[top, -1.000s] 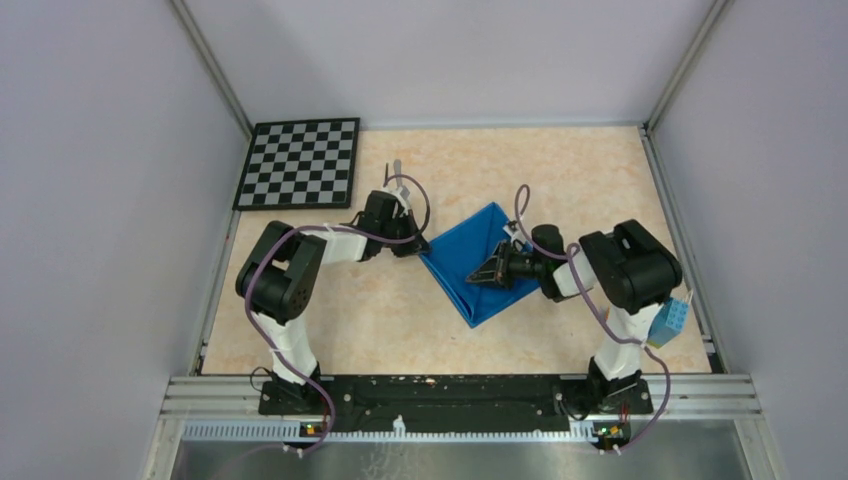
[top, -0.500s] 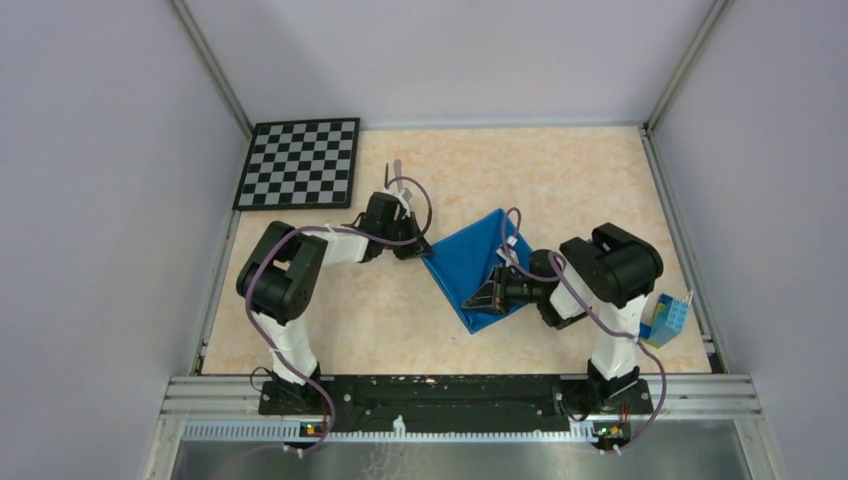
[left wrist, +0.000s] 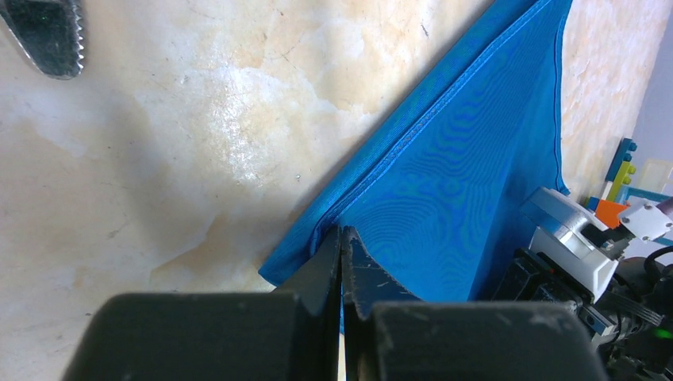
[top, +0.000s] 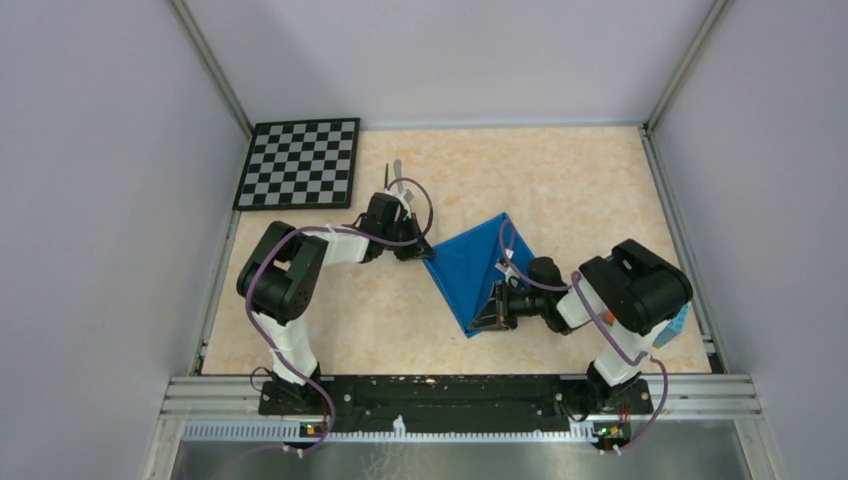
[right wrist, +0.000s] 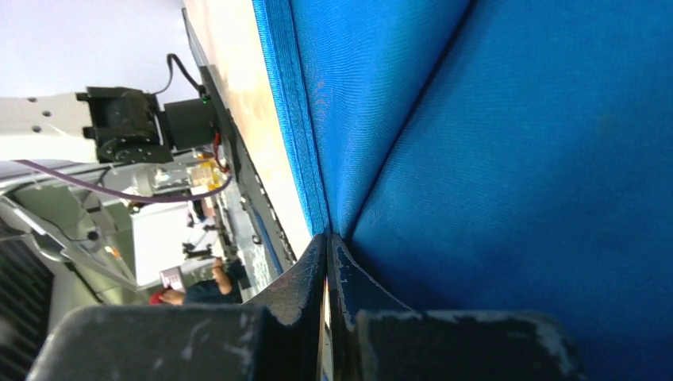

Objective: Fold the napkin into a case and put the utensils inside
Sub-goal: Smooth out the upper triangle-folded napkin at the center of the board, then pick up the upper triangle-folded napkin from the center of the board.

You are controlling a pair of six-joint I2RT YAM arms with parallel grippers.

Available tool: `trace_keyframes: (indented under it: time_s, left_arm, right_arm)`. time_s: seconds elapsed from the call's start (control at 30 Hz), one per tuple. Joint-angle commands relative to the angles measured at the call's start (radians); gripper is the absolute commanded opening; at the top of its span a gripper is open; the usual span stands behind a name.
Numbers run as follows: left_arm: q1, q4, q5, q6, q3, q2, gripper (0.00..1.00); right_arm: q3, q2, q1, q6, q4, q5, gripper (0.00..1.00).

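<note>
The bright blue napkin (top: 465, 262) lies mid-table as a folded, pointed shape with a raised crease. My left gripper (top: 424, 254) is shut on its left corner; in the left wrist view the jaws pinch the layered hem (left wrist: 341, 230). My right gripper (top: 482, 320) is shut on the napkin's near corner, where the cloth (right wrist: 516, 159) rises from the closed tips (right wrist: 328, 236). The utensils lie behind the left arm: a pale knife (top: 397, 169) with a thin dark fork (top: 388, 178) beside it. The knife's serrated tip (left wrist: 44, 32) shows in the left wrist view.
A black-and-white checkerboard (top: 300, 163) lies at the far left corner. Coloured toy blocks (top: 672, 325) sit by the right rail, partly behind the right arm. Metal rails (top: 460, 385) and grey walls frame the table.
My right gripper has moved from the middle of the napkin to its near corner, barely shifting the folded shape. The left gripper has stayed on its corner.
</note>
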Motion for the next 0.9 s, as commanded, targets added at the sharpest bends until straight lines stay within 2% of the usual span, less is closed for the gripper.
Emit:
trace_keyframes:
  time_s: [0.0,0.2,0.33,0.4,0.5,0.57,0.67,0.87]
  left_arm:
    - [0.007,-0.099,-0.088,0.037,-0.035,0.055,0.0]
    - [0.007,-0.102,-0.085,0.043,-0.033,0.057,0.0]
    - [0.007,-0.113,-0.076,0.055,-0.02,0.057,0.0]
    - [0.007,-0.118,-0.071,0.06,-0.013,0.055,0.0]
    - [0.007,-0.119,-0.069,0.065,-0.014,0.052,0.0]
    - [0.006,-0.114,-0.064,0.064,-0.019,0.052,0.0]
    - [0.007,-0.106,-0.061,0.062,-0.026,0.052,0.0]
    - [0.007,-0.101,-0.058,0.068,-0.028,0.06,0.0]
  right_arm:
    - [0.045,-0.051,0.025,-0.163,-0.214,0.03,0.0]
    - [0.069,-0.103,0.07,-0.269,-0.387,0.066,0.0]
    - [0.131,-0.3,0.162,-0.381,-0.742,0.239,0.01]
    - [0.169,-0.43,0.206,-0.428,-0.917,0.376,0.1]
    - [0.241,-0.625,0.286,-0.508,-1.066,0.612,0.39]
    - [0.281,-0.674,0.357,-0.566,-1.092,0.727,0.52]
    - [0.368,-0.631,0.439,-0.647,-1.102,0.843,0.62]
    - [0.595,-0.366,0.584,-0.762,-1.227,1.099,0.65]
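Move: The napkin's near corner lies about 2 cm behind the right fingertips, 1 cm to their left and just below them. From that hand, the napkin's left corner is some 18 cm ahead and 9 cm left; its right corner is about 14 cm ahead and 13 cm right; its far corner is some 28 cm ahead and 6 cm right. From the left hand, the near corner lies about 20 cm back and 7 cm right. Finish the right gripper's smoothing stroke by drawing its shut tips back about 2.5 cm across the napkin's near corner, then lift off some 8 cm, coming forward and left above that corner. Open the fingers to about two-thirds on the way and roll the wrist, tipping the fingers steeper, some 60 degrees of turn in all. Keep the left gripper still, shut tips on the left corner. ##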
